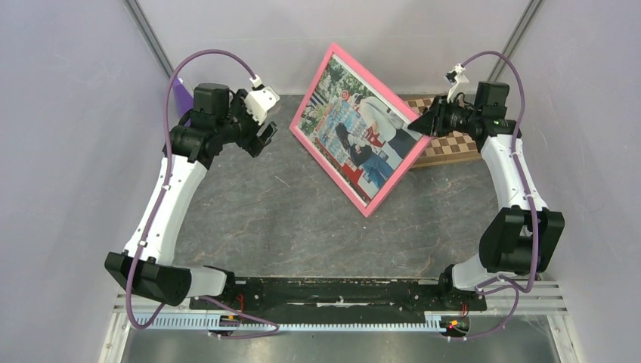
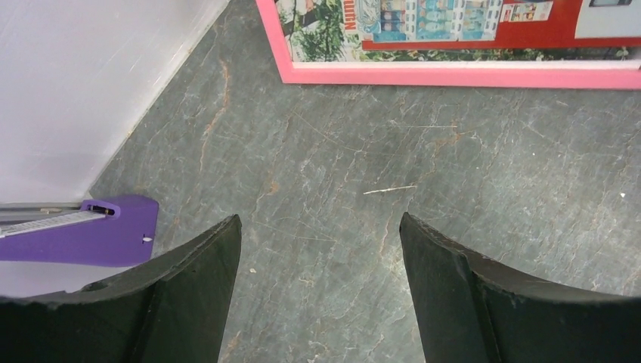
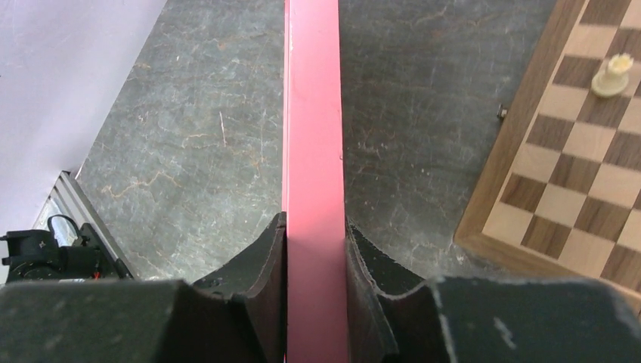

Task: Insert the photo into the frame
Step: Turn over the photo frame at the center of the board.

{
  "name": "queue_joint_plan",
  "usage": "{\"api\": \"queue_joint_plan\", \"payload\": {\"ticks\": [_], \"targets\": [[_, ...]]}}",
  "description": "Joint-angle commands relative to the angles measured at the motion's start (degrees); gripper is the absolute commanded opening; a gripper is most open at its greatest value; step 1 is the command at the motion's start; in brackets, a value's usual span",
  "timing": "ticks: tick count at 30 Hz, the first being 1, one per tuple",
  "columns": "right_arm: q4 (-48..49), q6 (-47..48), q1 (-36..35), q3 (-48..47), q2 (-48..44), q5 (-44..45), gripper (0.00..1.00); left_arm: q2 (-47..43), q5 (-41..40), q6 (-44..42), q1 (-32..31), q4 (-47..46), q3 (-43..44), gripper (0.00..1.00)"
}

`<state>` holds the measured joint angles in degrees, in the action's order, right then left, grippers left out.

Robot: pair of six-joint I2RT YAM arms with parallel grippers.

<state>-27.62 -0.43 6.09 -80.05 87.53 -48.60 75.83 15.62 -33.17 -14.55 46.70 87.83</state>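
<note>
The pink frame (image 1: 329, 172) stands tilted in the middle of the table, its front facing up toward the top camera, and the photo (image 1: 355, 128) shows inside it. My right gripper (image 1: 418, 121) is shut on the frame's right edge. In the right wrist view the pink rim (image 3: 314, 113) runs edge-on between the fingers (image 3: 264, 257). My left gripper (image 1: 266, 136) hovers open just left of the frame, apart from it. Its wrist view shows bare table between the fingers, with the frame's pink rim (image 2: 453, 74) and part of the photo (image 2: 453, 26) beyond.
A brown-and-cream chessboard (image 1: 453, 145) lies behind the frame at the right, and a white chess piece (image 3: 614, 74) stands on it. A purple object (image 2: 83, 238) sits by the left wall (image 1: 75, 151). The dark stone tabletop (image 1: 302, 234) stretches toward the arm bases.
</note>
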Motion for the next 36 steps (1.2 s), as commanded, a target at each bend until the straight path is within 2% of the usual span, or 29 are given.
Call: {"api": "queue_joint_plan", "payload": {"ticks": [1, 5, 9, 15, 18, 23, 25, 31, 36], "targets": [[-3.9, 4.6, -0.3, 6.1, -1.0, 1.2, 0.00, 0.1, 1.5, 2.2, -0.3, -2.1, 0.8, 0.82], [-1.0, 5.4, -0.3, 14.1, -3.6, 0.9, 0.00, 0.2, 1.9, 2.7, -0.7, -2.6, 0.3, 0.82], [9.5, 1.0, -0.2, 25.6, -6.8, -2.9, 0.00, 0.1, 2.7, 3.7, -1.3, -4.2, -0.3, 0.82], [47.5, -20.9, -0.4, 51.0, -12.1, -9.1, 0.00, 0.5, 2.2, 4.8, -3.1, -5.4, -0.3, 0.82], [57.7, -25.2, -0.4, 57.5, -10.4, -9.5, 0.00, 1.3, 0.7, 4.9, -4.4, -5.4, -0.3, 0.82], [80.8, -37.8, -0.4, 64.9, -3.8, -10.0, 0.06, 2.5, -1.3, 5.0, -6.5, -5.9, 0.0, 0.82], [86.8, -40.5, -0.5, 66.1, -0.3, -10.0, 0.10, 3.1, -2.3, 5.0, -7.4, -5.9, 0.3, 0.82], [98.0, -44.1, -0.6, 67.8, 8.3, -10.9, 0.19, 4.3, -4.9, 4.5, -9.2, -6.6, 0.0, 0.82], [97.1, -42.4, -0.6, 67.7, 10.2, -10.4, 0.33, 4.5, -5.1, 4.1, -9.3, -7.6, -1.3, 0.82]]}}
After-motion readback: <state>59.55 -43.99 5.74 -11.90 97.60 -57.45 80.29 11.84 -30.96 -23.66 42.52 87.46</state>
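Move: The right hand is at the raised right corner of the slanted photo frame, whose middle lies about 16 cm to its left, 4 cm ahead and 12 cm below. The table spot where the frame is to lie is some 22 cm left, 7 cm back and 23 cm below; the chessboard is about 12 cm ahead, 10 cm right and 24 cm below. From the left hand, the frame's middle is roughly 22 cm right, 8 cm ahead and 16 cm down. The right hand keeps its pinch on the photo frame's raised edge and swings it down and back towards the table, about 22 cm down and 14 cm back with some 5 cm to the left, quick at first and then only sinking gently, while the wrist rolls left side up and tips down. The left hand, still open and empty, slides about 5 cm to the right towards the frame, staying high above the table and sinking slightly near the end. ##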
